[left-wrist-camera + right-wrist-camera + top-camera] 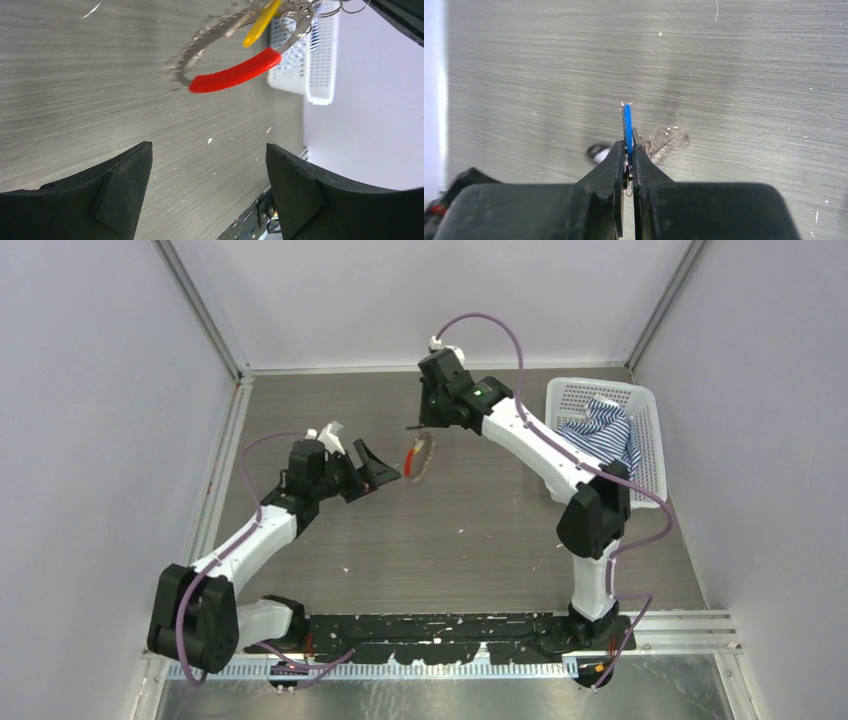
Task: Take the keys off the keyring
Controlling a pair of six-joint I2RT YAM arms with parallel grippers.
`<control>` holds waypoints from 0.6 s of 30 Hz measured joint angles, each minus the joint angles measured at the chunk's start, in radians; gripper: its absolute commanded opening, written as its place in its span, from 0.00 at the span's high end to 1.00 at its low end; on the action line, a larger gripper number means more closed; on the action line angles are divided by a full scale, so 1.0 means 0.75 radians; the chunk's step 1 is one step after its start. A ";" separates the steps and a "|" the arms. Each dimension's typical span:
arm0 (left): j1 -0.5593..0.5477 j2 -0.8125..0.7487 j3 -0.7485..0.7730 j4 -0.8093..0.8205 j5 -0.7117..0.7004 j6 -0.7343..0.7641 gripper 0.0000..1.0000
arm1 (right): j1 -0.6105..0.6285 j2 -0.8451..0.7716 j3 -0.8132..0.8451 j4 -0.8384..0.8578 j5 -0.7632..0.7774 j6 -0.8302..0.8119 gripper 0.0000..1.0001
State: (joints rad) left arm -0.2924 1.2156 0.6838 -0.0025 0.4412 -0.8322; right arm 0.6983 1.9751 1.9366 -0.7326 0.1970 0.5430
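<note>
The keyring (418, 458) hangs in the air from my right gripper (424, 428), above the table's far middle. In the left wrist view its silvery chain loop (192, 47) and red section (235, 75) dangle, with a yellow piece (260, 22) and small silver keys and rings (298, 31) bunched at the top. My right gripper (629, 145) is shut on a thin blue flat piece (627, 125) of that bunch, a small ring showing between the fingers. A blurred dark-and-white bit (598, 152) hangs beside them. My left gripper (385, 468) is open just left of the keyring; its fingers (125, 185) hold nothing.
A white basket (655, 430) holding a blue striped cloth (600, 430) stands at the right wall, also seen as the basket (320, 60) in the left wrist view. Grey walls close in the table on three sides.
</note>
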 measured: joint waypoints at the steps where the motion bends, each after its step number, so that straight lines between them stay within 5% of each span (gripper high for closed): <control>1: 0.000 -0.018 -0.020 0.045 0.004 -0.014 0.21 | 0.001 -0.033 -0.001 0.001 -0.001 0.022 0.99; 10: -0.012 -0.196 -0.128 0.439 0.009 -0.093 0.43 | 0.004 -0.205 -0.028 0.001 -0.044 0.227 0.99; 18: -0.104 -0.296 -0.053 0.431 0.009 0.120 0.44 | 0.063 -0.227 -0.012 -0.026 -0.062 0.295 0.99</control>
State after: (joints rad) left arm -0.3702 0.9936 0.6441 0.3206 0.4480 -0.7422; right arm 0.7452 1.8050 1.9274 -0.7525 0.1509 0.7643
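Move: The right hand grips the blue key by its fingertips, with the black key about 1 cm to its left and back. The red-sleeved ring hangs about 6 cm back from and 6 cm below that hand. From the left hand, the black key is some 9 cm ahead, 5 cm right and 4 cm higher. The yellow key is about 5 cm ahead, 5 cm right and 2 cm up, the red-sleeved ring roughly 4 cm ahead, 5 cm right and about level. Straight up, about 12 cm, goes the empty left hand, drifting slightly right and finally back, its fingers tipping up some 30 degrees and closing to about half open as it nears the key bunch at the right fingertips. The right hand keeps its pinch on the blue key, climbing about 8 cm and drawing back 4 cm while its left side rolls up 15 degrees. ##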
